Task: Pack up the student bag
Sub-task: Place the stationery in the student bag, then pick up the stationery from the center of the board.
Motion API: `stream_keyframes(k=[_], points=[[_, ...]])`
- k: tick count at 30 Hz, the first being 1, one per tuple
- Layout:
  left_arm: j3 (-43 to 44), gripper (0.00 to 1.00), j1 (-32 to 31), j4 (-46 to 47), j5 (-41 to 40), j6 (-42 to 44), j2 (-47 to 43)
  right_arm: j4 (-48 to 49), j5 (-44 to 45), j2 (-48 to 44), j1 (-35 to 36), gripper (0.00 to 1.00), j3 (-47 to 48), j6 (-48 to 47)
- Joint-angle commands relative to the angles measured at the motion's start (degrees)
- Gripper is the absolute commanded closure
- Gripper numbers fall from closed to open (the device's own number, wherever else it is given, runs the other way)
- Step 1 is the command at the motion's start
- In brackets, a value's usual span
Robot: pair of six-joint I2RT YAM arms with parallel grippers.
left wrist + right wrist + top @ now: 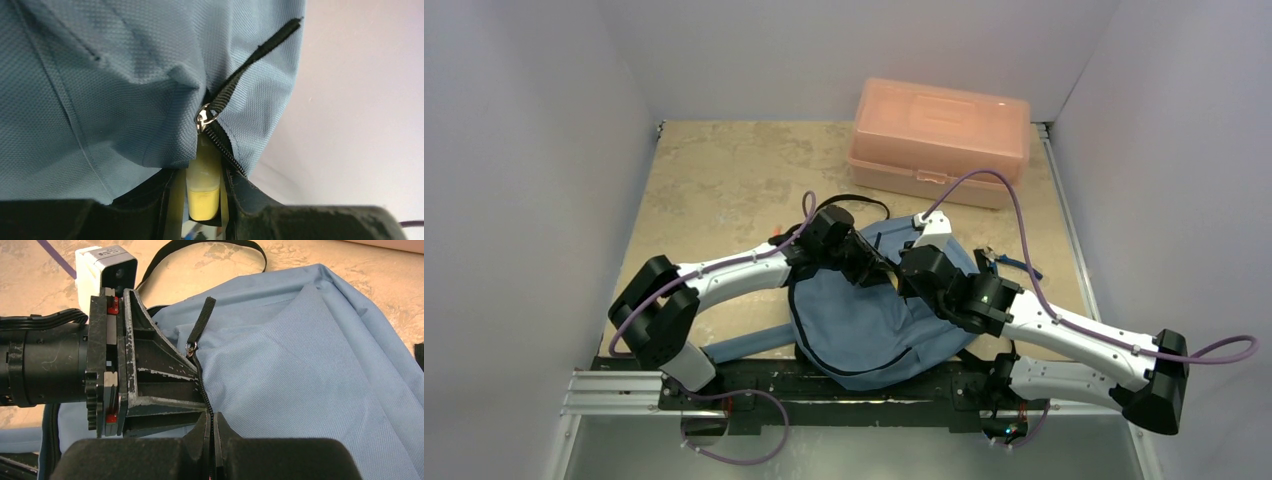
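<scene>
The student bag (864,325), soft blue-grey fabric, lies at the near middle of the table. My left gripper (871,268) sits at the bag's upper edge, shut on a yellow stick-shaped object (204,185) whose pale far end reaches the zipper opening, just under the metal zipper pull (204,118). The bag's fabric (115,90) fills most of that view. My right gripper (911,270) is right beside the left one, with its jaws (211,422) shut on the bag's dark zipper edge (202,385). The pull's black tab (200,325) stands up above the left gripper's fingers (150,375).
A rigid salmon-pink plastic box (939,140) stands at the back right. A wide blue shoulder strap (744,345) trails toward the left arm's base and a thin black strap loop (859,203) lies behind the bag. A small blue item (1016,265) lies right of the bag.
</scene>
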Motion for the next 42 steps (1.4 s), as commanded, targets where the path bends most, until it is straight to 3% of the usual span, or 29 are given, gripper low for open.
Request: stream_keyframes(k=[1, 8, 9, 12, 21, 26, 30, 34, 39, 42], points=[[2.9, 1.0, -0.2, -0.6, -3.3, -10.0, 0.6, 3.5, 0.2, 0.2, 0.2, 1.0, 1.1, 0.1], [14.4, 1.0, -2.6, -12.0, -4.0, -3.9, 6.4, 3.6, -1.1, -1.1, 0.2, 1.0, 1.0, -0.5], [14.3, 0.96, -3.0, -13.0, -4.3, -3.1, 6.4, 3.6, -1.5, -1.4, 0.2, 1.0, 1.1, -0.5], [13.1, 0.69, -3.8, -14.3, -4.3, -1.0, 5.3, 4.6, -1.1, -2.4, 0.2, 1.0, 0.6, -0.7], [7.5, 0.25, -3.0, -16.4, -6.0, 5.3, -6.3, 3.4, 0.4, -4.1, 0.2, 1.0, -0.8, -0.3], [1.3, 0.23, -0.2, -12.3, -3.5, 11.2, -12.3, 3.1, 1.1, -4.6, 0.2, 1.0, -1.3, -0.6], [-2.3, 0.23, 4.9, -15.0, -4.2, 31.9, -20.4, 3.1, 0.8, -4.4, 0.2, 1.0, -1.4, -1.9], [0.0, 0.21, 13.7, -27.6, -9.8, 52.3, -24.7, 4.5, -0.3, -4.6, 0.2, 1.0, -2.0, -4.0], [9.1, 0.19, 20.9, -42.4, -23.2, 68.1, -17.3, 5.7, -1.6, -4.3, 0.2, 1.0, -2.5, -5.3], [9.1, 0.17, 28.5, -42.7, -26.9, 64.8, -12.5, 5.8, -2.6, -4.1, 0.2, 1.0, -2.1, -6.2]])
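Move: The left hand already holds the yellow highlighter with its far end in the bag's front-pocket opening, whose middle lies about 3 cm ahead, 1 cm left and 1 cm below. The zip pull is some 6 cm ahead and 2 cm left; the orange pen lies on the table about 5 cm ahead, 23 cm left and 10 cm below, with the red marker 6 cm farther left and 3 cm nearer. From the right hand, the opening is about 4 cm ahead, 3 cm left and 1 cm below. The left hand, still pinching the yellow highlighter, edges about 2 cm right and 1 cm down at the pocket while the closed right fingers keep their pinch on the zip edge and stay nearly in place. Then the left fingers open wide and let the highlighter go, and the hand backs out upwards a few centimetres before sweeping fast to the left, over 20 cm away from the pocket and towards the orange pen, going forward late on as the wrist turns some 50 degrees to point more steeply down and forward. ##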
